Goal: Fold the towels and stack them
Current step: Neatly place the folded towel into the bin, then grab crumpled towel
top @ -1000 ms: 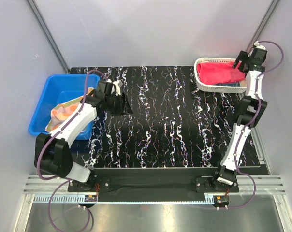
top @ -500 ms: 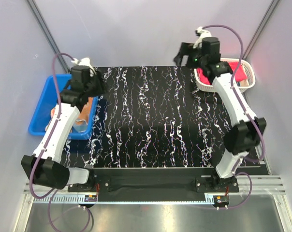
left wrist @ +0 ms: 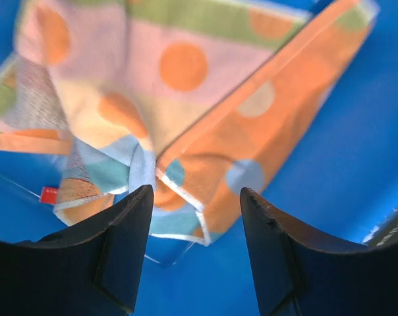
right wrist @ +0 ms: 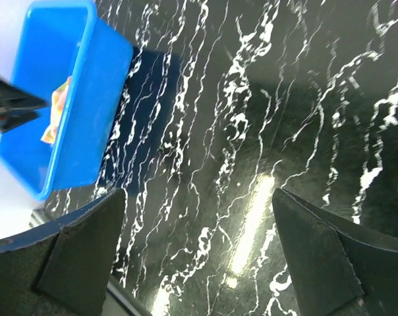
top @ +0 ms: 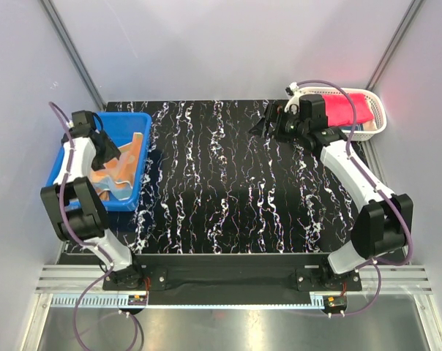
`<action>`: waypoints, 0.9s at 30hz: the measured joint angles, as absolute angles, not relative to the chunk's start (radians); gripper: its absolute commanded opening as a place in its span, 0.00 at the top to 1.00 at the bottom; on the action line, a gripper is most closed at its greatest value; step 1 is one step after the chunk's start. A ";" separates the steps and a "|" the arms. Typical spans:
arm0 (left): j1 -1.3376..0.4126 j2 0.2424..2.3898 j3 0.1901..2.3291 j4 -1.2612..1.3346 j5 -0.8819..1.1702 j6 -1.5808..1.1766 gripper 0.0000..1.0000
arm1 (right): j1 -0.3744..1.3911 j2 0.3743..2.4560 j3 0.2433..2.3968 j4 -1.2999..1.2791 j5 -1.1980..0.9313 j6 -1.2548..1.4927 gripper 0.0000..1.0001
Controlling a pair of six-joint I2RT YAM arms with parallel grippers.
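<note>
An orange-peach towel (left wrist: 252, 125) with coloured dots lies crumpled in the blue bin (top: 75, 139); from above the towel (top: 130, 157) rests against the bin's right wall. My left gripper (left wrist: 194, 195) hangs open just above its near hem, holding nothing, and stands over the bin's middle (top: 108, 153). A pink-red towel (top: 347, 110) lies in the white basket (top: 379, 117) at the back right. My right gripper (top: 264, 125) is open and empty above the back of the table, left of the basket, with only marble (right wrist: 252, 131) between its jaws (right wrist: 198, 195).
The black marbled table (top: 228, 190) spreads between bin and basket. The blue bin (right wrist: 60, 99) shows at the upper left of the right wrist view. Grey walls close in the back and both sides.
My left arm swung from the table's left part over into the blue bin. My right arm left the basket and moved left over the table, its jaws opening wider.
</note>
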State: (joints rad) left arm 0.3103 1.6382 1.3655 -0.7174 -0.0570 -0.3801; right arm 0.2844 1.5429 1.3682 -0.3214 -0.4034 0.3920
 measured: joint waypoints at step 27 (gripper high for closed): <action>0.301 1.953 1.571 -0.884 -0.063 -0.312 1.00 | 0.227 1.504 1.340 -0.282 -0.430 0.447 0.00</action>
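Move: The spotted towel lies crumpled in the blue bin, its middle almost straight under the left hand, about 12 cm down and a centimetre or so ahead and to the right. The bin's middle is level with the hand, some 6 cm to its left and 10 cm down; its right-hand wall stands about 12 cm to the right. From the right hand, the towel is about 54 cm left, 3 cm back and 23 cm down. The spotted towel is pinched by the left hand, which drops about 11 cm into the blue bin with its fingers already partly open, tipping some 20 degrees towards straight down as it goes. Near the bottom the fingers shut on a fold of the cloth, and the hand then starts back up, rising nearly 5 cm and easing a little forward with its hold kept. ##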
